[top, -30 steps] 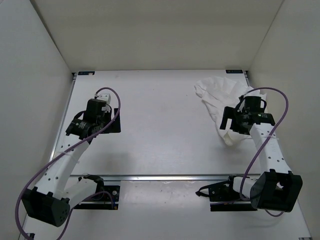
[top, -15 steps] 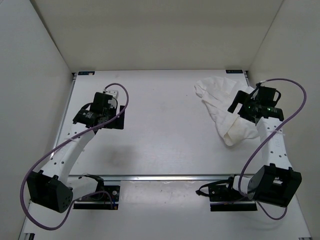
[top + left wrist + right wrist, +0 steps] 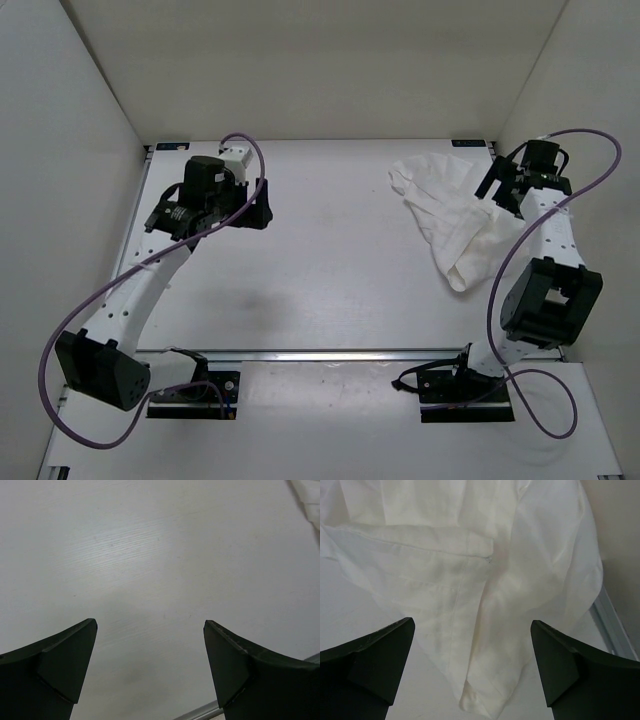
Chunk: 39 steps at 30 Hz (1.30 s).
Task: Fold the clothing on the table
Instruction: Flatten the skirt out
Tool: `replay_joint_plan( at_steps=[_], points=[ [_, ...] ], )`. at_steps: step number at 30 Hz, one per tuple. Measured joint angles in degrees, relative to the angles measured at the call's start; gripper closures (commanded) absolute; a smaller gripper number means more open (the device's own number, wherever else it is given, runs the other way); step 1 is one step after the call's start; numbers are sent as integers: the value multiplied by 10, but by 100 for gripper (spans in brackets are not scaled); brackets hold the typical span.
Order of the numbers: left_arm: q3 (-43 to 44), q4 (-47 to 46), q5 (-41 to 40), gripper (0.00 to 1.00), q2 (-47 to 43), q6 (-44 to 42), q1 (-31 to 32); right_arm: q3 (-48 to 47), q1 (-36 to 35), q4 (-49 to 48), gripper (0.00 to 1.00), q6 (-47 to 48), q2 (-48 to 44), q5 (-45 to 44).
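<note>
The clothing (image 3: pixel 450 215) is a thin white garment lying crumpled at the back right of the table (image 3: pixel 320 270). Its seams and a folded lower tip fill the right wrist view (image 3: pixel 485 580). My right gripper (image 3: pixel 495 192) hovers over the garment's right edge, open, with nothing between its fingers (image 3: pixel 472 622). My left gripper (image 3: pixel 257 212) is open above bare table at the back left, well apart from the clothing. Only a corner of the clothing (image 3: pixel 311 500) shows at the top right of the left wrist view, beyond the empty gripper (image 3: pixel 150 623).
White walls enclose the table on three sides. The table's metal frame (image 3: pixel 615 630) runs close along the clothing's right side, and a metal rail (image 3: pixel 330 355) crosses in front of both arm bases. Purple cables loop from each arm.
The right arm swung back and to the right, from over the garment's lower part to its back right edge. The left arm reached farther back and rightward. Both grippers stayed open.
</note>
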<state>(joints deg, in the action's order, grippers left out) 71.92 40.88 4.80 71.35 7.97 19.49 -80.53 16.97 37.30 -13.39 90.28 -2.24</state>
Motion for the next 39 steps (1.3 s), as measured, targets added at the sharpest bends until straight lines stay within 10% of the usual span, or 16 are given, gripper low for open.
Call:
replay_joint_plan(
  at_steps=[13,26,30,35,39],
  points=[
    [62,-77,198,2,66,0,-27,-47,-35,-26,11,22,180,2],
    [9,-171,214,2,-8,1,-46,-40,-22,-58,20,26,199,0],
    [7,-174,223,1,2,3,-39,-15,-18,-88,38,24,200,15],
    [5,-174,231,1,2,9,-44,-13,-14,-109,100,24,216,45],
    [5,-173,233,1,4,12,-47,-13,-11,-119,100,12,222,65]
  ],
)
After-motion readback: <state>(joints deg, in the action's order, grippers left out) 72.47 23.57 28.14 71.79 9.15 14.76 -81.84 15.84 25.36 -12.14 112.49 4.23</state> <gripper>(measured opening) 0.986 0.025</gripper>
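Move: The folded-over corner of the skirt's flap lies some 6 cm ahead of the right hand, about 1 cm to its left and 13 cm below. At the same low level, the skirt's near tip is roughly 12 cm back and 9 cm left of that hand, its far-left corner around 18 cm ahead and 22 cm left. From the left hand, the flap corner is about 55 cm to the right, 13 cm ahead and 18 cm lower. Down about 13 cm and some 6 cm forward, the right hand sinks onto the middle of the skirt, its fingers tipping down by around 10 degrees. It slows just over the cloth, then shuts its wide-open fingers and pinches the fabric at the flap's folded corner. The left hand, open and empty, rises and shifts right, tilting up and turning clockwise. ##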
